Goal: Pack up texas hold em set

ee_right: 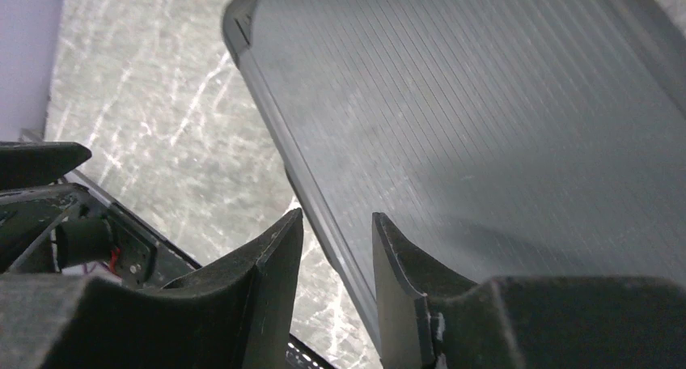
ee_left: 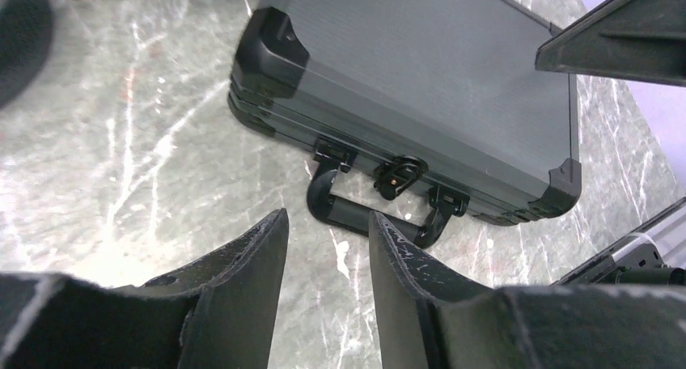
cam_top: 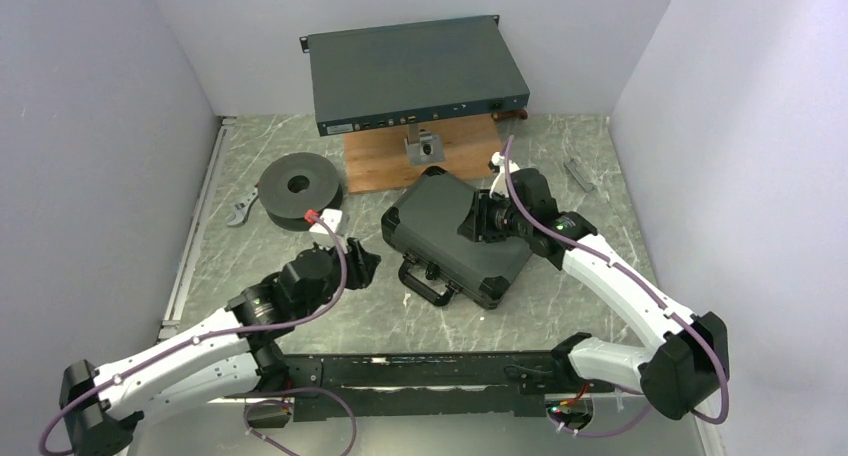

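The texas hold em set's black hard case (cam_top: 455, 238) lies shut on the marble table, its handle (cam_top: 428, 283) facing the near left. In the left wrist view the case (ee_left: 421, 78) shows its latch and its handle (ee_left: 368, 215) lying flat on the table. My left gripper (cam_top: 365, 261) hovers just left of the handle, open, with only bare table between its fingers (ee_left: 328, 217). My right gripper (cam_top: 478, 219) is over the lid's right part, open and holding nothing. In its own view the gripper (ee_right: 338, 215) straddles the edge of the ribbed lid (ee_right: 485, 110). Chips, cards and buttons are out of view.
A large grey electronics box (cam_top: 415, 76) stands at the back over a wooden board (cam_top: 390, 164) with a small metal bracket (cam_top: 425, 146). A dark round spool (cam_top: 300, 188) lies left of the case, with an adjustable wrench (cam_top: 325, 219) beside it. A grey bar (cam_top: 578, 173) lies at far right.
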`<state>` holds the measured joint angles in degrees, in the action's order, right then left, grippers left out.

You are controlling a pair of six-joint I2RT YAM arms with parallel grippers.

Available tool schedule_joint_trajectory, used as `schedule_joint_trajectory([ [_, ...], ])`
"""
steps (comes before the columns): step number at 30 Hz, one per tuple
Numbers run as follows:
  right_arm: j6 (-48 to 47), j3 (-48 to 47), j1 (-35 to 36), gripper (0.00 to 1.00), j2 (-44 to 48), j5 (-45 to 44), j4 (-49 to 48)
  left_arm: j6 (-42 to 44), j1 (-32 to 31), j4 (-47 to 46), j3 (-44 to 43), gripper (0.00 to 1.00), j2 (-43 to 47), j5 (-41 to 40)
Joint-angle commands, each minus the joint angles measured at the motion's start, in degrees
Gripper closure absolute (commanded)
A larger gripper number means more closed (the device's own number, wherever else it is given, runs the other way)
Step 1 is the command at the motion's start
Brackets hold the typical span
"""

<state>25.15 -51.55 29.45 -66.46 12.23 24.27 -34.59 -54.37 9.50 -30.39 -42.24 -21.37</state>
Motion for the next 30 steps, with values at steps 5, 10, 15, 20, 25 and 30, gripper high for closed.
schedule_joint_trajectory([
  [5,0.22,-6.21,0.11,0.53,3.96,-1.46,-1.67,7.87,-0.21,12.65,-4.40,0.49,6.16,-9.81],
  [10,-0.80,-5.70,0.16,0.42,6.91,-3.75,-3.07,8.63,0.09,13.85,-5.66,0.20,6.55,-17.66],
  [15,-2.99,-5.93,0.12,0.15,11.30,-10.04,-1.26,10.72,1.36,17.96,-9.24,0.01,2.57,-25.35],
  [20,-1.64,-3.83,0.12,0.01,18.67,-19.18,-2.09,20.13,4.93,18.94,-12.73,0.00,3.60,-24.12],
  [25,3.23,0.41,0.08,0.00,26.75,-29.47,-3.49,29.75,7.63,14.87,-12.85,0.00,8.13,-23.67],
  [30,5.50,4.03,0.12,0.00,32.26,-34.22,-2.22,32.63,8.18,12.74,-12.74,0.00,9.90,-25.47],
])
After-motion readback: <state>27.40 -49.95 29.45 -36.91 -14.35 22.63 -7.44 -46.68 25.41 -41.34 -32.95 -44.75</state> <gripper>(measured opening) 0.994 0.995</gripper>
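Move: The closed poker case's middle lies about 9 cm ahead of the left hand, 15 cm to its right and some 12 cm below; its handle is 2 cm back and 10 cm right of that hand. The black spool sits 17 cm ahead of the left hand and 14 cm to its left. The right hand hovers above the lid, the case's middle roughly 3 cm ahead, 2 cm left and 12 cm below it. Both empty hands retreat from the closed case: the right rises about 14 cm off over the lid, then also swings right, its fingertips tipping up and turning clockwise. The left sweeps some 14 cm left towards the spool, climbing mainly late, rolling left side up and turning counter-clockwise, while both grippers spread from part-open to fully open. ##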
